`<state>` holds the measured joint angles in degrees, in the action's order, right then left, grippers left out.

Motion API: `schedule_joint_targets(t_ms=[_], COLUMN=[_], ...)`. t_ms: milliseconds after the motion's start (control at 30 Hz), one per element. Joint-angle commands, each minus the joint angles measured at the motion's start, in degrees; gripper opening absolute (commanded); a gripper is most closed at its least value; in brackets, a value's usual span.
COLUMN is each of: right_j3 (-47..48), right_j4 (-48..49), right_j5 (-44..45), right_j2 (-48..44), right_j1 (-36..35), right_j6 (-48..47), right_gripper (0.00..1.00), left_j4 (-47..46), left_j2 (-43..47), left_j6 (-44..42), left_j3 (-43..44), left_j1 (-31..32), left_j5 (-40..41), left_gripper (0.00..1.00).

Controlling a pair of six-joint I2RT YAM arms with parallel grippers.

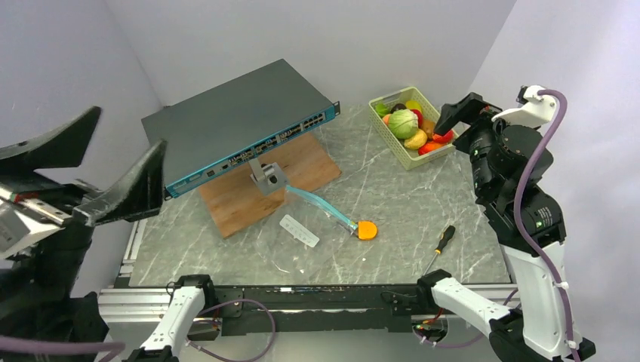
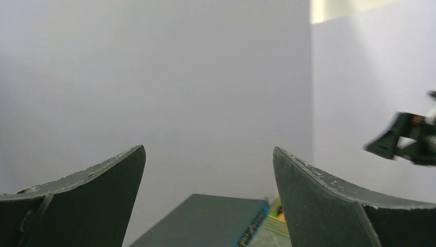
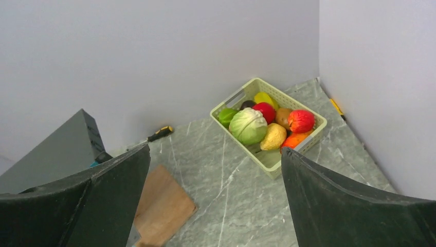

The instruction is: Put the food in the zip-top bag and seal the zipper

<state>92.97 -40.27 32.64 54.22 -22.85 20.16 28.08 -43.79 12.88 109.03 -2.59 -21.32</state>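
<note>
The clear zip-top bag (image 1: 302, 240) lies flat mid-table, with a white label (image 1: 300, 231). Its teal zipper (image 1: 321, 207) runs from a grey clamp (image 1: 268, 177) to an orange tab (image 1: 367, 230). Food fills the pale green basket (image 1: 398, 156): a cabbage (image 1: 403, 123), a lemon (image 1: 415, 139) and red pieces; the cabbage (image 3: 248, 126) also shows in the right wrist view. My right gripper (image 1: 456, 113) is open and empty, above and beside the basket. My left gripper (image 1: 127, 130) is open and empty, raised high at the far left.
A dark network switch (image 1: 241, 121) rests tilted on a wooden board (image 1: 249, 200) at the back left. A black-and-orange screwdriver (image 1: 444, 241) lies at the front right. The right wrist view shows the basket (image 3: 313, 135) in the corner of the walls.
</note>
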Motion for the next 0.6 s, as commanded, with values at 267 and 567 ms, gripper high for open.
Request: schedule_joint_targets(t_ms=[267,567], right_j3=[-14.1,-34.9], right_j4=[-1.6,11.4], right_j5=[-11.9,-36.0], right_j2=[0.4,0.1], right_j1=[0.1,0.1], right_j6=[6.1,10.7], right_gripper=[1.0,1.0], left_j4=[3.7,0.9], left_j2=[-0.8,-0.3], left_j6=[4.6,2.9], left_j3=[-21.3,-33.7], left_j1=[15.4,44.7], left_j5=[-7.4,13.7], left_gripper=[1.0,1.0])
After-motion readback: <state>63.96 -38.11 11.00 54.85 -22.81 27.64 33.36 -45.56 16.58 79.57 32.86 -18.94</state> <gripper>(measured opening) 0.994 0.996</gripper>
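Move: The zip-top bag lies about 15 cm ahead of the left hand, 15 cm to its right and 65 cm below. The metal bracket stands some 26 cm ahead and 6 cm right of that hand. From the right hand the bag is roughly 29 cm left, 2 cm back and 48 cm down. The orange piece at the zipper's end is 11 cm left and 2 cm back of the right hand; the food basket is 28 cm ahead and 6 cm right. Downward and inward come both open, empty hands, closing in on the bag from high up. The left drops about 20 cm, swinging right and somewhat forward before easing slightly back, its fingers tipping down and turning clockwise. The right sinks as far, drifting left, tipping down some 25 degrees and turning counter-clockwise; neither touches anything yet. ##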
